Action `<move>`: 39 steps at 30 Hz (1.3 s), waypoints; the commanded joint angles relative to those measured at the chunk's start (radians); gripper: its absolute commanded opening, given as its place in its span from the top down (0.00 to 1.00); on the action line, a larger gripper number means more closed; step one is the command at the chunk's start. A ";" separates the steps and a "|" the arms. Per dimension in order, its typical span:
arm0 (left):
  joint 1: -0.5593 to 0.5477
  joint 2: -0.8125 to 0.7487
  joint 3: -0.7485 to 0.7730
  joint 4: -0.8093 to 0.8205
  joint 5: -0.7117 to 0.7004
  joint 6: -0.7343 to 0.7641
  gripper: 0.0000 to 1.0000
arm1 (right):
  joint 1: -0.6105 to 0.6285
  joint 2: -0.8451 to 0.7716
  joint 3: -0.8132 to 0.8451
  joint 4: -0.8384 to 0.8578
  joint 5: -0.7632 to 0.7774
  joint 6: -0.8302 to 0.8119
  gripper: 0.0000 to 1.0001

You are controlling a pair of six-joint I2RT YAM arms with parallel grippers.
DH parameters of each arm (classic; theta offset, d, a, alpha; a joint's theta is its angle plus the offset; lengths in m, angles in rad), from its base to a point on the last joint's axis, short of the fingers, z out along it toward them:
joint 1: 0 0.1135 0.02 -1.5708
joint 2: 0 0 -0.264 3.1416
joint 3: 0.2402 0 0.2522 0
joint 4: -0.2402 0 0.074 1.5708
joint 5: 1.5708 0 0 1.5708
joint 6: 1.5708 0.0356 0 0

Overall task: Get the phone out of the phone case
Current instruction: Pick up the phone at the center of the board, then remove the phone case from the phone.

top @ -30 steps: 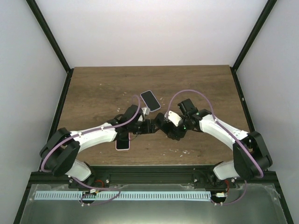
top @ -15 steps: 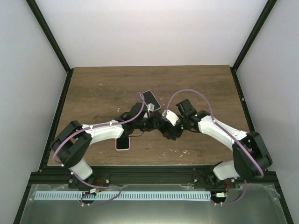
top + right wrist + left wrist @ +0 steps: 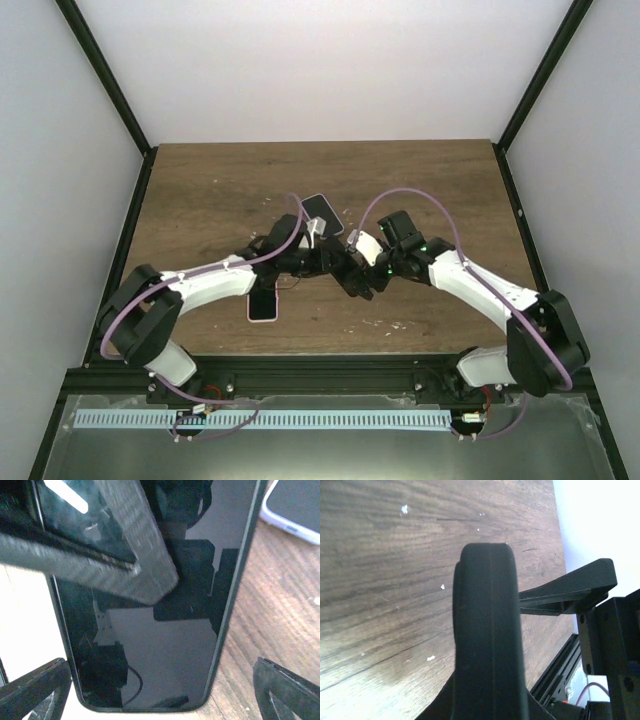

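Note:
A black phone in a dark phone case is held up off the table between both arms at the centre. My left gripper is shut on it, one textured finger lying across the screen. In the left wrist view I see it edge-on as a thick black rounded rim. My right gripper is open wide, one finger standing apart on each side of the phone's lower end. Its fingers show beyond the case in the left wrist view.
A second phone in a white case lies on the wooden table just behind the grippers; it also shows in the right wrist view. A pink-cased phone lies under the left forearm near the front edge.
My left gripper moved right and shut on the black phone. My right gripper opened wider around it.

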 commanded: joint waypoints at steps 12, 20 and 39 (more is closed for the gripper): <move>0.165 -0.358 0.113 -0.297 0.516 0.549 0.97 | -0.038 -0.057 0.342 -0.377 -0.585 -0.085 0.13; 0.166 -0.411 0.123 -0.356 0.584 0.698 0.96 | -0.009 -0.021 0.347 -0.424 -0.647 -0.106 0.37; 0.165 -0.509 0.070 -0.308 0.421 0.670 0.61 | -0.048 -0.053 0.327 -0.312 -0.740 -0.020 0.99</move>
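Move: The black phone is already off the board, pinched along its left side by the left fingers, its middle about 4 cm right of and 1 cm nearer than that hand. From the wide-open right hand its middle lies some 5 cm left, 1 cm ahead. From the left hand, the lilac-cased phone lies about 13 cm ahead, 2 cm left, and the pink-cased phone 7 cm back, 18 cm left, both roughly 9 cm below. Left lifts the black phone about 15 cm, then back; right rises alongside, pinches its right side, then left opens. ##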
